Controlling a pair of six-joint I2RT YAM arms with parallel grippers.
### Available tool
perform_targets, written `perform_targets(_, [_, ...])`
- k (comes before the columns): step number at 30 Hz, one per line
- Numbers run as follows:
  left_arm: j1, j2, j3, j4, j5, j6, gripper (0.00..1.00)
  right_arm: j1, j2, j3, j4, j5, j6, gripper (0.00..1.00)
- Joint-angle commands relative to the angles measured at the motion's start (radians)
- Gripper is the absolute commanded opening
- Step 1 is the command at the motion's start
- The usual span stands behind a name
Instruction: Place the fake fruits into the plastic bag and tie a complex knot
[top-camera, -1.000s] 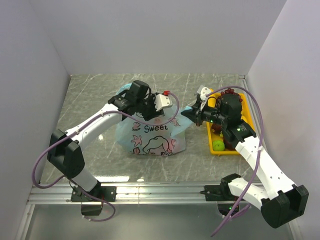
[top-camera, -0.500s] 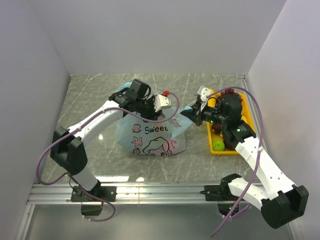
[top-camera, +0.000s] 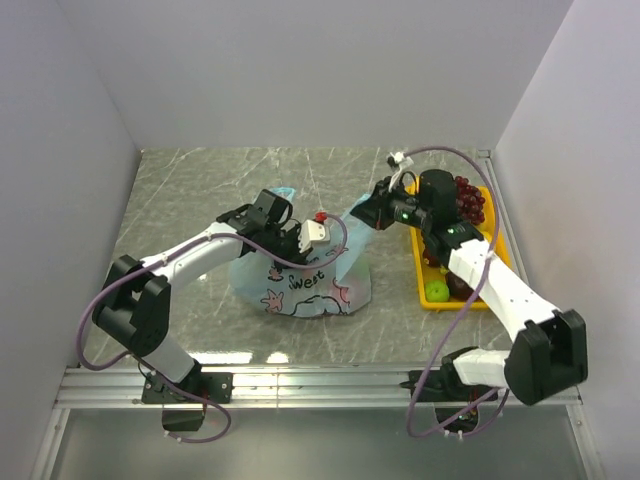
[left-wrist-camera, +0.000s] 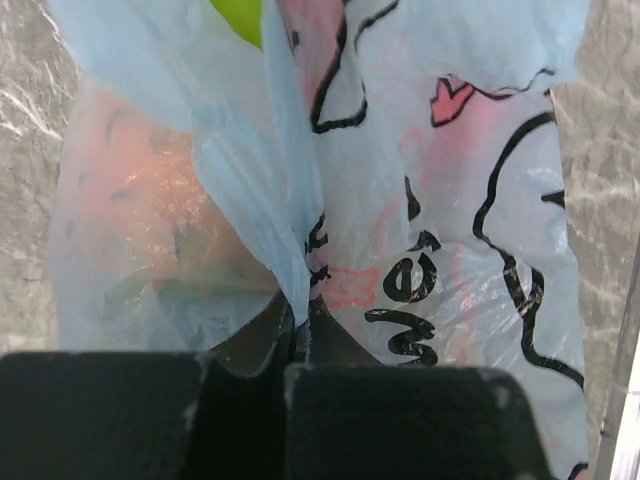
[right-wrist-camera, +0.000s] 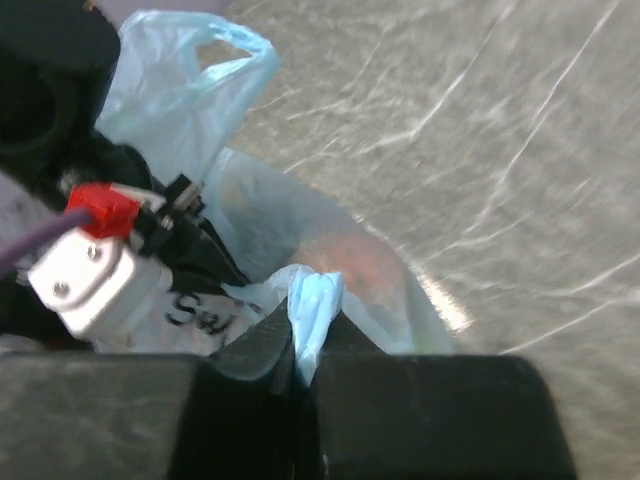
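The light-blue plastic bag (top-camera: 310, 285) with its pink cartoon print lies in the middle of the table. Fake fruits show through its film: an orange one (left-wrist-camera: 150, 200) and a green one (left-wrist-camera: 240, 18). My left gripper (top-camera: 288, 238) (left-wrist-camera: 297, 315) is shut on a fold of the bag's printed side. My right gripper (top-camera: 366, 214) (right-wrist-camera: 300, 340) is shut on a bunched strip of the bag's upper right corner and holds it stretched up. One bag handle (right-wrist-camera: 215, 50) stands as a loose loop. The knot is out of view.
A yellow tray (top-camera: 455, 306) at the right holds dark red grapes (top-camera: 468, 200) and a green fruit (top-camera: 436, 291), partly under my right arm. White walls close in the marbled table on three sides.
My left gripper has dropped onto the bag and shut on its film. My right gripper has swung toward the back, pulling the bag's corner with it. The bag now lies lower and flatter.
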Motion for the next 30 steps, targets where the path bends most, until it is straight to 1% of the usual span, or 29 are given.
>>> perform_targets(1, [0.010,-0.031,-0.018,0.111,0.074,-0.041,0.00,-0.027,0.059,0.125,0.021,-0.034,0.179,0.38])
perform_targets(2, [0.021,-0.031,-0.013,0.135,0.094,-0.072,0.00,-0.042,0.067,0.136,-0.004,-0.084,0.191,0.51])
perform_targets(4, [0.033,-0.031,0.002,0.146,0.131,-0.101,0.01,-0.083,0.049,0.115,-0.004,-0.117,0.231,0.75])
perform_targets(6, [0.046,-0.037,0.021,0.146,0.180,-0.125,0.01,-0.148,0.015,0.058,0.044,-0.206,0.239,0.85])
perform_targets(7, [0.049,-0.039,0.024,0.146,0.194,-0.129,0.01,-0.163,-0.021,0.044,0.054,-0.233,0.227,0.88])
perform_targets(8, [0.053,-0.043,0.031,0.139,0.220,-0.121,0.01,-0.180,-0.041,0.032,0.060,-0.291,0.211,0.90])
perform_targets(11, [0.053,-0.045,0.042,0.090,0.247,-0.078,0.01,-0.185,-0.118,-0.011,0.027,-0.382,0.069,0.91])
perform_targets(12, [0.057,-0.040,0.045,0.074,0.261,-0.064,0.01,-0.183,-0.139,-0.039,0.009,-0.429,-0.059,0.91])
perform_targets(14, [0.058,-0.039,0.050,0.043,0.267,-0.049,0.01,-0.185,-0.201,-0.071,-0.066,-0.462,-0.178,0.94])
perform_targets(15, [0.058,-0.039,0.051,0.036,0.277,-0.046,0.01,-0.185,-0.228,-0.086,-0.115,-0.482,-0.356,0.94])
perform_targets(16, [0.060,-0.037,0.051,0.024,0.280,-0.038,0.01,-0.185,-0.239,-0.091,-0.169,-0.490,-0.441,0.95])
perform_targets(17, [0.058,-0.037,0.054,0.020,0.280,-0.037,0.01,-0.183,-0.245,-0.099,-0.229,-0.496,-0.504,0.95])
perform_targets(18, [0.058,-0.039,0.056,0.019,0.281,-0.037,0.01,-0.185,-0.252,-0.114,-0.243,-0.502,-0.601,0.95])
perform_targets(20, [0.060,-0.040,0.061,0.014,0.284,-0.032,0.01,-0.186,-0.246,-0.120,-0.284,-0.520,-0.699,0.95])
perform_targets(21, [0.061,-0.045,0.064,0.011,0.287,-0.026,0.01,-0.185,-0.226,-0.131,-0.272,-0.523,-0.751,0.96])
perform_targets(23, [0.061,-0.043,0.071,-0.007,0.300,-0.009,0.01,-0.185,-0.192,-0.139,-0.190,-0.546,-0.760,0.96])
perform_targets(25, [0.060,-0.043,0.074,-0.016,0.309,0.003,0.00,-0.177,-0.111,-0.129,-0.142,-0.574,-0.760,0.97])
perform_targets(27, [0.060,-0.040,0.071,-0.016,0.317,0.008,0.01,-0.148,-0.025,-0.081,-0.140,-0.611,-0.798,0.97])
perform_targets(30, [0.060,-0.022,0.085,-0.029,0.323,0.025,0.00,-0.104,0.043,-0.034,-0.137,-0.646,-0.819,0.98])
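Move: The right hand, its fingers still on the top of the plastic bag's near handle, has the strip it works at next hanging about 5 cm back, 1 cm to its left and 8 cm below; from the left fingertips, which pinch the bag, that strip is level, 11 cm to the right and 6 cm higher. From the right hand the bag body lies some 10 cm left, 7 cm back and 20 cm down, and the yellow fruit box about 26 cm right, level ahead, 22 cm below. The right hand spreads its fingers nearly wide, ending its pinch on the handle tip, edges forward and swings 4 cm right, then draws back, ending nearly 6 cm behind its start, and at last drops to about 5 cm below it, turning some 30 degrees counter-clockwise so that the open jaws straddle the handle's plastic. Meanwhile the left hand keeps its shut pinch on the bag and rises about 3 cm, rolling some 10 degrees. ##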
